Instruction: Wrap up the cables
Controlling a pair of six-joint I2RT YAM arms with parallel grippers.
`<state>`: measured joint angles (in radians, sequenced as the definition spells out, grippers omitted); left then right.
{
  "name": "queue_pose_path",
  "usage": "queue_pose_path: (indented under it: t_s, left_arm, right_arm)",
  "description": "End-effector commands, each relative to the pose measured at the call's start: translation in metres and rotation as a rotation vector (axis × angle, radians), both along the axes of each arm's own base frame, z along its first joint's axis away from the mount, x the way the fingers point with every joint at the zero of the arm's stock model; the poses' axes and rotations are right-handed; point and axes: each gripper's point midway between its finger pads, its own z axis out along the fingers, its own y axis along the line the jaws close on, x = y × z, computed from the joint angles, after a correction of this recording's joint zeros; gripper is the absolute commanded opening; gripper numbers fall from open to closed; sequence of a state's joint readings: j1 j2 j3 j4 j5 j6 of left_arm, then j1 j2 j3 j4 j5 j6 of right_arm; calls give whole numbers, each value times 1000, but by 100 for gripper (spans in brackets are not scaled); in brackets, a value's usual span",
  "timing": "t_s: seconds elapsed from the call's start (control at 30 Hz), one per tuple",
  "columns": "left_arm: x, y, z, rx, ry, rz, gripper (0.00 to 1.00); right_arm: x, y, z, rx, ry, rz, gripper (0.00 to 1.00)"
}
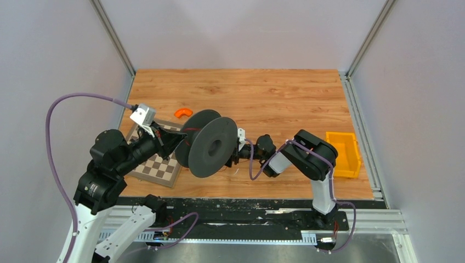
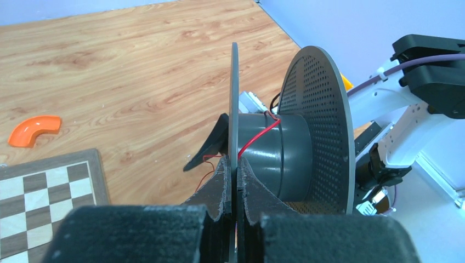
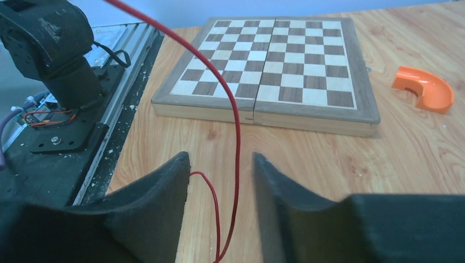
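Observation:
A dark grey spool (image 1: 211, 143) hangs on its side above the table, between my two arms. My left gripper (image 2: 234, 174) is shut on the edge of its thin near flange (image 2: 234, 98). The cable (image 2: 256, 135), a thin red wire, crosses the spool's hub (image 2: 285, 156) and drops toward the table. My right gripper (image 3: 220, 159) stands open just right of the spool, low over the wood. The cable (image 3: 237, 131) runs loose through the gap between the jaws, and a small loop of it touches the left finger (image 3: 164, 186).
A folding chessboard (image 1: 159, 164) lies under my left arm. An orange curved piece (image 1: 183, 112) sits behind it. A yellow bin (image 1: 342, 153) stands at the table's right edge. A black arm base (image 3: 60, 55) is on the near rail.

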<state>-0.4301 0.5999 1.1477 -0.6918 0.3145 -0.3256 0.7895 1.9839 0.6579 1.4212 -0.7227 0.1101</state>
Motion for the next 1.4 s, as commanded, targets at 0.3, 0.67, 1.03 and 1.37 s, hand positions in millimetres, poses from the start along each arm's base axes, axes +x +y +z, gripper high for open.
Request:
queue_pose_path:
  t_s: [0.3,0.67,1.03,1.37]
  left_arm:
    - [49,37,33,-109,18,364,0]
    - [75,29,58,-192,0,367,0]
    - [74,35,59,-152,-18,383,0]
    - [98,50,45,-111,12,502,0]
  right_arm:
    - [-3,-24,-7,-36,171,-147,0]
    - [-26,-38,-69,-352,307,-201,18]
    - [-30,-43,-83,-393,329,-202,20]
    - [-56,-41,-81,-515,294,-223,3]
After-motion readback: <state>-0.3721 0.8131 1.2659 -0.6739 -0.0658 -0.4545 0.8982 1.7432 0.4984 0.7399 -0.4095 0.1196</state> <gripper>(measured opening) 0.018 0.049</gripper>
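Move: The red cable's hanging strand already lies between the right hand's open fingertips, about 1 cm ahead and 1 cm left of its hand point. Above it, the held spool is some 24 cm up, 5 cm left and 3 cm back; the chessboard's middle is 29 cm left, 3 cm ahead and 10 cm lower. From the left hand, the spool's middle is 4 cm ahead and 8 cm right; that strand is roughly 7 cm ahead, 13 cm right and 25 cm below. The red cable is pinched as the right fingers shut on it, then drawn down about 10 cm, back and to the right, fingertips dipping some 30 degrees; those fingers ease slightly open on the way and close again. The spool, still clamped by its flange, goes forward and somewhat left with the left hand, turning counter-clockwise, away from the right hand. ##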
